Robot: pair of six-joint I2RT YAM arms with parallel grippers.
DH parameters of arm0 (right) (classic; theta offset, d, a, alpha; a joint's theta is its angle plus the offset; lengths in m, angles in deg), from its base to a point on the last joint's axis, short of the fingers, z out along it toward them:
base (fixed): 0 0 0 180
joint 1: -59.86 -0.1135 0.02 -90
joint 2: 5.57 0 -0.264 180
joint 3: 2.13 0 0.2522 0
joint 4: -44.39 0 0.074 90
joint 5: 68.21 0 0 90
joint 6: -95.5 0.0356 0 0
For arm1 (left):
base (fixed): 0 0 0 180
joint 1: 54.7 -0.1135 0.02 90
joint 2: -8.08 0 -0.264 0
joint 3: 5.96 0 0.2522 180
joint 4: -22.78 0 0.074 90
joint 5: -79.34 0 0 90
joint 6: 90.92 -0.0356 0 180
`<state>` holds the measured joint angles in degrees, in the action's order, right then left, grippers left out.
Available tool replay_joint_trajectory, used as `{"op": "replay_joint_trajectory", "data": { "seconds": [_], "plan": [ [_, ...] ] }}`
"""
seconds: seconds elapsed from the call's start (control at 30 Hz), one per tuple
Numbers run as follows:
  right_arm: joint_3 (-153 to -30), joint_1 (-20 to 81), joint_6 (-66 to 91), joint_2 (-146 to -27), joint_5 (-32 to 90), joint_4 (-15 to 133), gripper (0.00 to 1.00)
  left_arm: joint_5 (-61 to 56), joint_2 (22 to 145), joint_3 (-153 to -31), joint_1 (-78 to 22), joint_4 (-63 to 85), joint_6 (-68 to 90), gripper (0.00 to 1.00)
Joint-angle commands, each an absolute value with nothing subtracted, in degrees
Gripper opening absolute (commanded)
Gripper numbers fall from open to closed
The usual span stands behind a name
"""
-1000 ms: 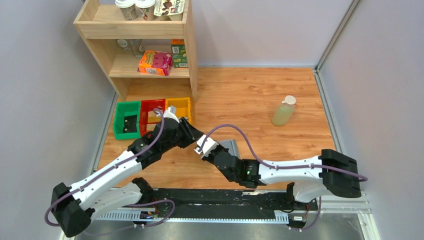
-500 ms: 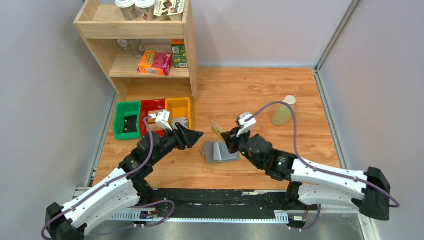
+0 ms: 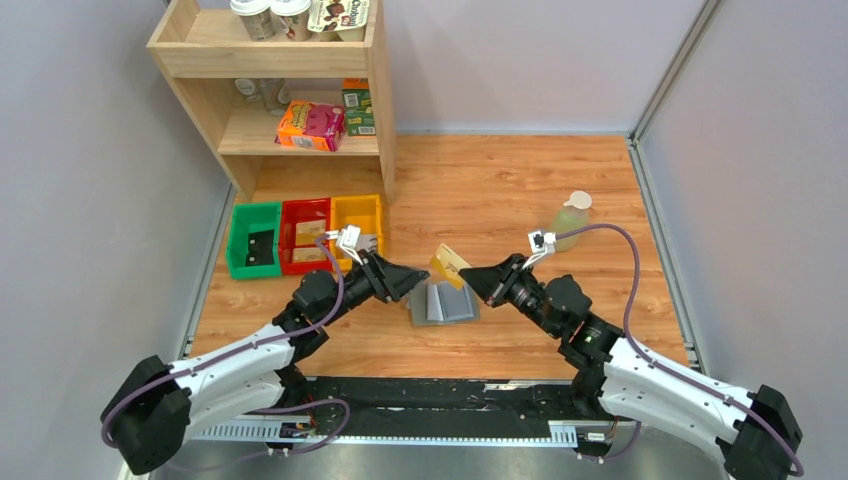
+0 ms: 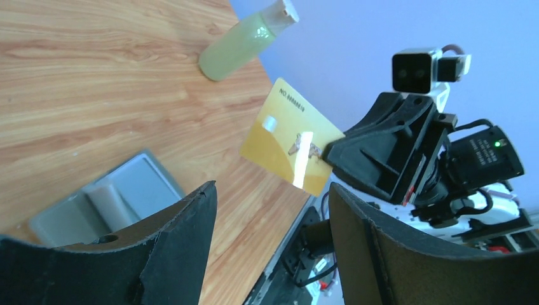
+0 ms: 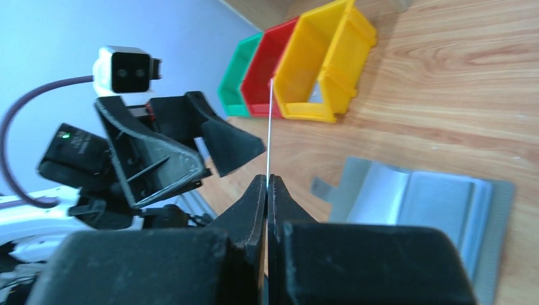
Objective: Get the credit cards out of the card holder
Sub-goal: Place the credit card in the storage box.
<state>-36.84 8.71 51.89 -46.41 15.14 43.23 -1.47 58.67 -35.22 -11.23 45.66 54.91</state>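
Observation:
The card holder (image 3: 445, 304) lies open and flat on the wooden table, its pale slots facing up; it also shows in the left wrist view (image 4: 121, 197) and in the right wrist view (image 5: 426, 203). My right gripper (image 3: 470, 277) is shut on one yellow credit card (image 3: 449, 266), holding it tilted in the air just above the holder. That card (image 4: 289, 136) faces the left wrist camera and appears edge-on (image 5: 269, 121) above my right gripper (image 5: 267, 179). My left gripper (image 3: 418, 281) hovers open and empty at the holder's left edge, jaws wide (image 4: 272, 187).
Green (image 3: 253, 240), red (image 3: 305, 235) and yellow (image 3: 358, 220) bins stand at the left by a wooden shelf (image 3: 275, 90) with boxes and cups. A pale green bottle (image 3: 569, 222) stands at the right. Grey walls enclose the table.
My right gripper took the yellow card from my left gripper and swung right with it. My left gripper opened wider.

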Motion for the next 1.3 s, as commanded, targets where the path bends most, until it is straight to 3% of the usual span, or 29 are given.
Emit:
{"op": "replay_joint_trajectory", "data": {
  "seconds": [0.0, 0.2, 0.4, 0.67, 0.87, 0.9, 1.0, 1.07, 1.2, 1.27],
  "plan": [
    [-35.14, 9.24, 58.76, -46.78, 18.8, 32.4, 0.0, -0.64, 62.13, -37.91, -11.28, 56.22, 58.31, 0.72],
    [-34.43, 9.59, 60.87, -50.12, 19.42, 26.95, 0.0, -1.69, 66.44, -38.09, -11.19, 59.9, 61.48, 0.68],
    [-33.47, 10.9, 63.42, -52.85, 20.74, 21.94, 0.0, -1.16, 69.16, -38.44, -11.19, 62.36, 62.35, 0.53],
    [-32.85, 12.84, 65.26, -53.99, 23.2, 19.3, 0.0, -1.43, 71.62, -38.26, -11.1, 67.11, 64.29, 0.41],
    [-32.94, 13.37, 65.44, -55.05, 24.08, 18.6, 0.0, -2.13, 72.51, -38.26, -11.19, 69.49, 64.91, 0.12],
    [-32.94, 13.54, 65.53, -55.22, 24.17, 18.6, 0.0, -2.48, 72.51, -38.26, -11.1, 69.66, 64.99, 0.02],
    [-32.77, 13.98, 65.97, -55.4, 24.26, 18.33, 0.01, -3.27, 72.33, -38.09, -11.19, 70.54, 65.08, 0.0],
    [-33.03, 14.77, 65.71, -55.4, 24.34, 19.56, 0.15, -4.94, 71.98, -37.56, -11.19, 71.33, 65.35, 0.0],
    [-34.08, 17.23, 63.87, -54.26, 25.92, 23.77, 0.63, -9.24, 69.52, -36.15, -11.45, 68.62, 64.12, 0.0],
    [-35.48, 18.37, 61.85, -53.21, 26.63, 28.85, 0.8, -10.48, 67.77, -35.89, -12.06, 63.8, 62.89, 0.0]
  ]
}}
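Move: The credit card, still pinched by the right fingers, has its middle about 6 cm to the right of the left hand and 3 cm ahead, at the same height; from the right hand it lies some 3 cm left and 1 cm ahead. The right hand is bringing it to the open left fingers, 9 cm to its left and 2 cm back. From the left hand, the card holder lies about 5 cm right, 3 cm back and 20 cm below; the yellow box is 14 cm left, 14 cm ahead and 18 cm below. The credit card changes hands in mid-air: the right hand carries it some 2 cm left and up while the left hand comes forward and right about 3 cm to meet it, and the left fingers shut on its free edge. Both wrists roll about 15 degrees in opposite senses. The right fingers then open and let go, edging forward and slightly right, while the left hand keeps its pinch and rises, about 3.5 cm in all. ##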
